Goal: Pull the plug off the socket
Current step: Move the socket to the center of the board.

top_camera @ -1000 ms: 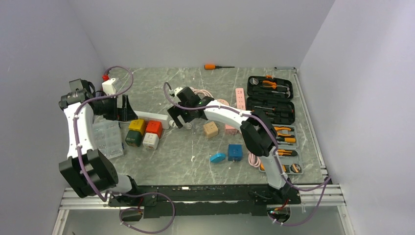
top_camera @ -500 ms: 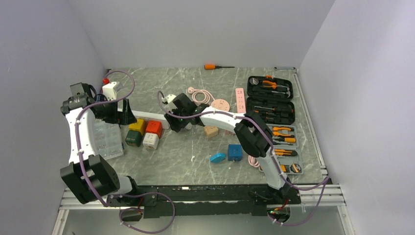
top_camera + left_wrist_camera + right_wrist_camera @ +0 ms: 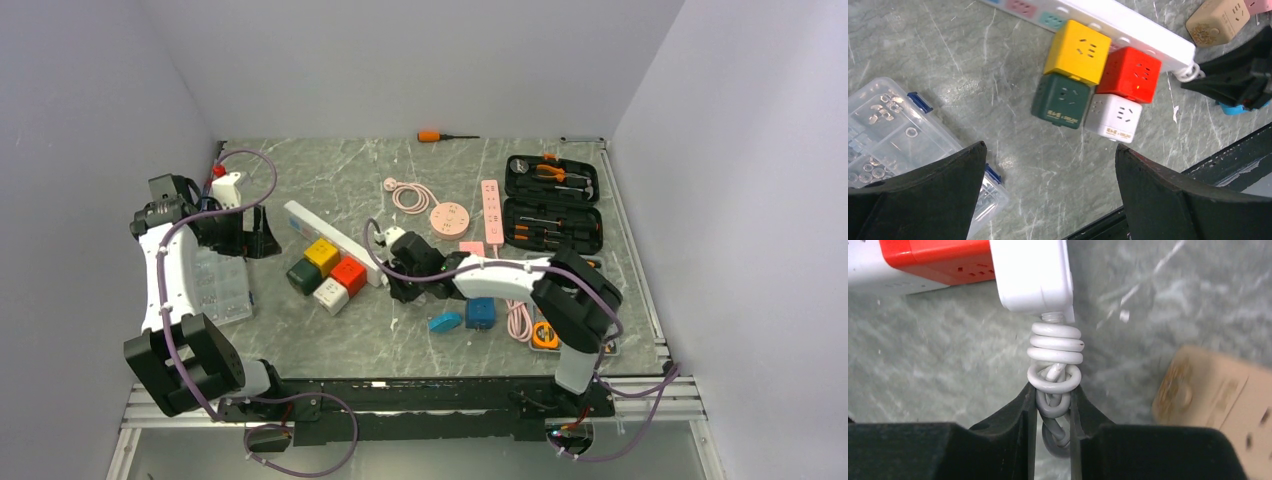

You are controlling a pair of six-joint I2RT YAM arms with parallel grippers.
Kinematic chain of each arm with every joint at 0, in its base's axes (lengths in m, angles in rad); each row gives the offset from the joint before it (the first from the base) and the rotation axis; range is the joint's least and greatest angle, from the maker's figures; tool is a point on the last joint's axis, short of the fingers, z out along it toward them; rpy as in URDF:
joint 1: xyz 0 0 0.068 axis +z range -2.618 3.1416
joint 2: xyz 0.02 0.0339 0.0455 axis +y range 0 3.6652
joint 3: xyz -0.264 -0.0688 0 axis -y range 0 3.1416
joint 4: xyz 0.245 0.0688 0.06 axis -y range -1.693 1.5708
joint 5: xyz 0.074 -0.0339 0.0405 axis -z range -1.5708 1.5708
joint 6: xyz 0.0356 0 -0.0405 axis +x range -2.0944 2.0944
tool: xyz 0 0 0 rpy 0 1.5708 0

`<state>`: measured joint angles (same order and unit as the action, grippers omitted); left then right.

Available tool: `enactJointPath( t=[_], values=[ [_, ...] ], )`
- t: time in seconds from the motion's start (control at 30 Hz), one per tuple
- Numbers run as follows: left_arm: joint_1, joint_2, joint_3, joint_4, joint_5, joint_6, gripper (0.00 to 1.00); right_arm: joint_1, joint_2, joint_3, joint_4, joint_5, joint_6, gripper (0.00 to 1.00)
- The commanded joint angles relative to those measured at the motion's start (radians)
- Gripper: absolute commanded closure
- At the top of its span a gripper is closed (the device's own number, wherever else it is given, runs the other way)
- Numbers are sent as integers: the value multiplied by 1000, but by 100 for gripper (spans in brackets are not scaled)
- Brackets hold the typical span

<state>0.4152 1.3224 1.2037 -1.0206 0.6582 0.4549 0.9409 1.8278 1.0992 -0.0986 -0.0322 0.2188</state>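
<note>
A white power strip (image 3: pixel 330 240) lies diagonally on the table with yellow (image 3: pixel 322 253), red (image 3: pixel 348 273), green (image 3: pixel 303 275) and white (image 3: pixel 330 295) cube sockets against its near side. My right gripper (image 3: pixel 392 283) is at the strip's near end. In the right wrist view it (image 3: pixel 1053 400) is shut on the strip's coiled white cord (image 3: pixel 1054 350), just below the strip's end (image 3: pixel 1033 275). My left gripper (image 3: pixel 258 240) is open and empty, hovering left of the cubes; in the left wrist view it (image 3: pixel 1050 150) is above bare table near the green cube (image 3: pixel 1062 100).
A clear parts box (image 3: pixel 215 285) lies under the left arm. A tan cube (image 3: pixel 1218 395) sits right of the cord. Blue pieces (image 3: pixel 480 310) lie near the right arm. A pink strip (image 3: pixel 491 200), a round pink socket (image 3: pixel 450 217) and open tool cases (image 3: pixel 553 200) are at the right.
The right gripper has pulled back toward the near right with the cord. The power strip swung diagonal and slid nearer with the cubes. The left gripper barely moved.
</note>
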Motion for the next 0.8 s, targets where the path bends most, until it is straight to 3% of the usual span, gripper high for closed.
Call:
enactJointPath(
  t=[0.0, 0.07, 0.27, 0.37, 0.57, 0.77],
  values=[
    [-18, -37, -10, 26, 28, 1, 1, 77, -142, -99, 11, 134, 129, 86],
    [-34, -42, -23, 33, 16, 3, 1, 114, -174, -152, -2, 160, 181, 79],
    [-75, -49, -63, 57, -29, 10, 1, 202, -241, -237, -18, 237, 268, 38],
    [-83, -52, -71, 56, -27, 15, 1, 202, -274, -189, -69, 264, 240, 29],
    [-89, -67, -90, 57, -27, 32, 1, 135, -309, 46, -147, 261, 93, 23],
    [-93, -91, -135, 99, -11, 39, 0, -18, -167, 244, -168, 112, 43, 25]
  ],
)
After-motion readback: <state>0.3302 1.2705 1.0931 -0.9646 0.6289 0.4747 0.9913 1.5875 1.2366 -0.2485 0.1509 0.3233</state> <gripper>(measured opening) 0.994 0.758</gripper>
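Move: The right hand pinches the white strip's cord right behind the strip; the strip's middle lies about 14 cm to its left and 10 cm ahead, near hand height. The red cube stands some 11 cm left and 3 ahead, the beige cube about 6 cm right and 5 ahead, the light-blue plug roughly 10 cm right and 7 back. From the left hand, the strip's middle is about 16 cm right, level fore and aft, 15 cm below. The right hand drags the cord back about 9 cm, opens and releases it, then rises 14 cm, swinging forward. ##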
